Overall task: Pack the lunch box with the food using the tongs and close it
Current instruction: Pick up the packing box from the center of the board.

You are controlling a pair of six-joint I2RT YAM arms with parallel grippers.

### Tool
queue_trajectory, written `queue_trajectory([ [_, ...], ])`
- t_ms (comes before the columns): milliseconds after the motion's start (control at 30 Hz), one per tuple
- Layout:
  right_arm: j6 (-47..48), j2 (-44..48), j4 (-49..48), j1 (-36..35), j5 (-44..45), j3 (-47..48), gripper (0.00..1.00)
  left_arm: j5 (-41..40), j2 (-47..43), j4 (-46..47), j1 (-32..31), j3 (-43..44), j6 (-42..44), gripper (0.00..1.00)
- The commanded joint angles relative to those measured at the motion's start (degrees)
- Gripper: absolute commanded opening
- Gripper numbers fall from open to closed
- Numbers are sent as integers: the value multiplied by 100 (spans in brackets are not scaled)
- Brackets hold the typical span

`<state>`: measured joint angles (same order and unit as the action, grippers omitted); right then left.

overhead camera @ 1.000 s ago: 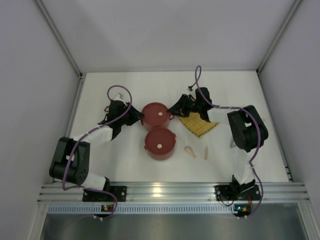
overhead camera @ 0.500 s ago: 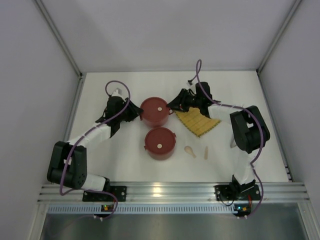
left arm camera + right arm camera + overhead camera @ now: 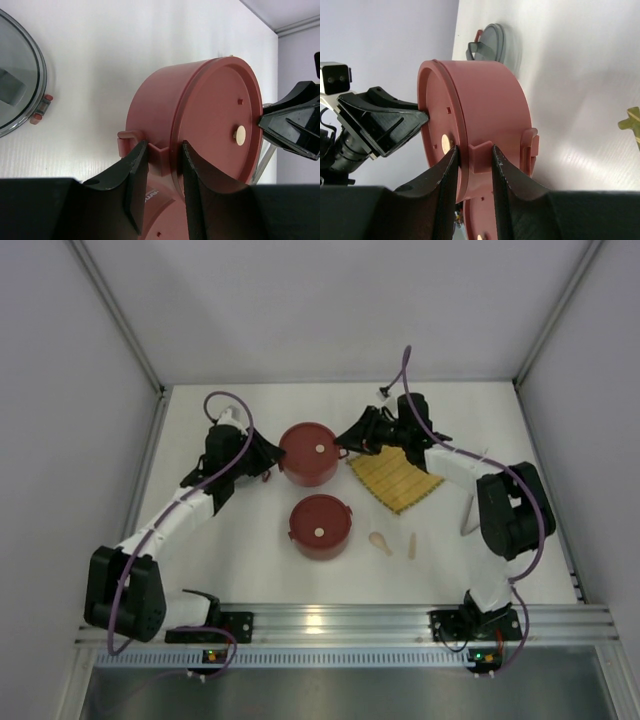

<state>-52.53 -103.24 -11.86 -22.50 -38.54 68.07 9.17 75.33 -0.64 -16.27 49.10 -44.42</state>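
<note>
The lunch box stands as two lidded maroon tiers. Both grippers hold the far tier [image 3: 308, 452] by its small side handles. The left gripper [image 3: 268, 462] [image 3: 162, 147] is shut on the left handle [image 3: 159, 152]. On the opposite side, the right gripper [image 3: 345, 448] [image 3: 472, 152] is shut on the other handle [image 3: 481, 156]. The near tier [image 3: 319, 526] sits on the table under its lid. The slim tongs [image 3: 468, 512] lie beside the right arm. The food is out of view.
A yellow woven mat [image 3: 395, 480] lies right of the held tier. The beige spoon [image 3: 380, 542] and stick [image 3: 412, 545] are in front of the mat. A grey round lid with red clips [image 3: 20, 80] [image 3: 490, 42] rests on the table left of the held tier.
Both arms have risen, lifting the far tier higher. The grips look the same.
</note>
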Motion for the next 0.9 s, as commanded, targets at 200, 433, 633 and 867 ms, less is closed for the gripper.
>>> queue_trajectory([
  [200,173,831,263,-193,22,365,0,322,-660,-216,-201,381,136,0],
  [433,234,1288,526,-298,101,58,0,384,-1098,-691,-245,337,259,0],
  [633,287,1772,772,-422,216,-337,0,655,-1590,-1025,-262,136,259,0],
  [867,472,2396,1168,-676,611,-830,0,744,-2311,-1420,-315,-339,250,0],
])
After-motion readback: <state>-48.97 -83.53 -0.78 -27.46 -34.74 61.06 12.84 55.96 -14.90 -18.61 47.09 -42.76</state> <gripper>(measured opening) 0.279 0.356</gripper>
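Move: The packing box already hangs between my hands, pinched at its side tabs. The other lunch box, towards which it goes, lies some 14 cm back, 10 cm to the right and 12 cm below my left hand. From my right hand it is about 14 cm back and 6 cm left. The bamboo mat lies about 15 cm right of my right hand and 4 cm ahead; the wooden spoon some 14 cm back, 10 cm right. I keep both pinches and bring the packing box back towards my bases with my two hands together. They rise faster than they draw back at first, then mostly travel back and level off, about 8 cm back and 5 cm up in all, taking the box towards and partly over the lidded box behind it. ##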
